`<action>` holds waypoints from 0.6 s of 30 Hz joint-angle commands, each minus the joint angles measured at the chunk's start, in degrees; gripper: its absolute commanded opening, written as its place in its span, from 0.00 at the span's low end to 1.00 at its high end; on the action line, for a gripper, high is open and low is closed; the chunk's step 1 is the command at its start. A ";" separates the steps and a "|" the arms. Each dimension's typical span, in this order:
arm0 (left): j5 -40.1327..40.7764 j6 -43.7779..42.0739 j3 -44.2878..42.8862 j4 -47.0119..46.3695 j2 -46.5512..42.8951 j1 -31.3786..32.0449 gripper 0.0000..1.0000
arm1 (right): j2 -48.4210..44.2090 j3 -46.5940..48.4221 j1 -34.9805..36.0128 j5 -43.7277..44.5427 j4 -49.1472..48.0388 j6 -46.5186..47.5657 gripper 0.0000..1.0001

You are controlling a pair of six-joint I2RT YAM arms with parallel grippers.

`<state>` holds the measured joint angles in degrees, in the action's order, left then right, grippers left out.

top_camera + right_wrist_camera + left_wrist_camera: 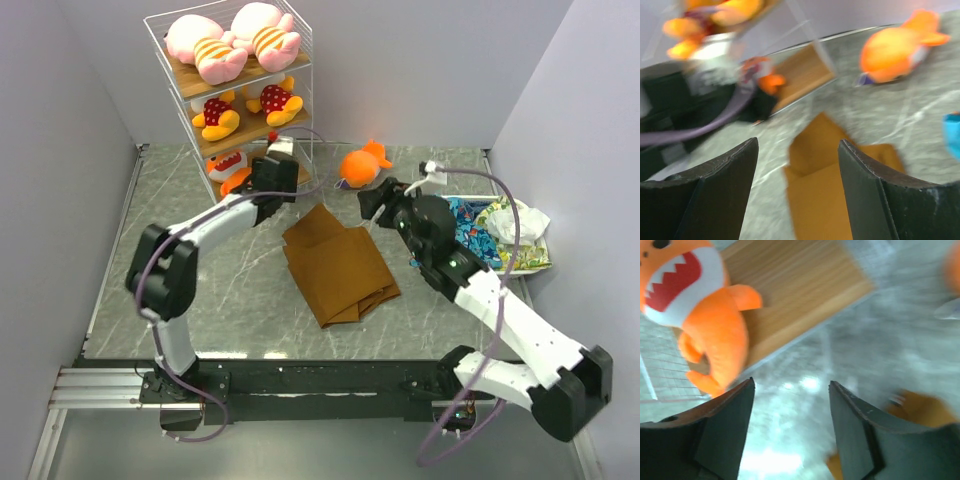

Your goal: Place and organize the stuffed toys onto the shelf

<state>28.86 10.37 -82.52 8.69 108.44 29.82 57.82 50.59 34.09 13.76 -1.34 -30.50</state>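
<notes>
The shelf (195,88) stands at the back left. Two pink striped stuffed toys (215,50) lie on its top board and two yellow ones in red polka dots (275,100) on the middle board. An orange shark (228,165) sits on the bottom board (800,295), seen close up in the left wrist view as the shark (705,315). My left gripper (273,143) (791,384) is open and empty just right of that shark. A second orange shark (365,163) (892,47) lies on the table. My right gripper (372,205) (797,141) hangs open and empty in front of it.
A folded brown cloth (335,265) (840,175) lies mid-table between the arms, under the right gripper's fingers. At the right, a tray (535,262) holds colourful patterned fabric (470,235) and a white crumpled piece (515,222). Walls close in the table on three sides.
</notes>
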 commanded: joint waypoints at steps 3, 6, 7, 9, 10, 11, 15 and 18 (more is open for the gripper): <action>-20.23 8.26 9.46 -1.66 -14.37 -0.56 0.75 | 11.66 8.55 -8.15 3.91 1.86 1.33 0.72; -26.37 8.88 13.51 -1.83 -20.00 -0.56 0.94 | 18.27 12.95 -10.88 2.42 2.14 1.49 0.73; -27.71 8.96 14.57 -2.79 -21.50 -0.47 1.00 | 19.94 14.35 -11.32 2.15 1.44 1.58 0.73; -31.73 8.70 17.38 -3.67 -25.72 -0.47 0.97 | 25.48 16.11 -12.63 0.67 1.43 2.46 0.73; -33.24 8.53 18.09 -4.03 -27.04 -0.47 0.97 | 27.59 18.91 -13.08 0.05 1.43 2.55 0.74; -34.30 8.09 18.71 -3.77 -29.32 -0.56 0.96 | 32.13 20.76 -13.43 -0.31 2.22 2.47 0.74; -38.60 4.23 21.08 -1.13 -34.08 -0.56 0.96 | 41.74 30.07 -14.40 -0.40 5.91 0.98 0.74; -37.83 2.29 23.80 -1.04 -37.51 -0.47 0.96 | 47.89 34.20 -14.92 -0.49 5.39 -2.45 0.74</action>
<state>-4.99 16.03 -61.43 8.08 75.61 29.30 100.88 78.81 20.03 13.41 3.11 -29.78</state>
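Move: The orange toy on the table by the back wall lies about 27 cm ahead of the right hand, 3 cm to its right and 25 cm below. From that hand, the brown cloth is some 30 cm below and 2 cm ahead, 3 cm left; the shark toy on the bottom shelf is about 24 cm ahead and 29 cm left. The left hand, leaving empty, has the orange toy 10 cm ahead, 21 cm right and 8 cm lower. Towards the orange toy by the back wall the right hand swings quickly forward, about 18 cm, sinking over 10 cm as its still-open fingers tip down and turn slightly clockwise. Meanwhile the left hand draws back about 13 cm and rises away from the shark toy and bottom shelf, drifting right, rolling and turning clockwise as its fingers open fully. ##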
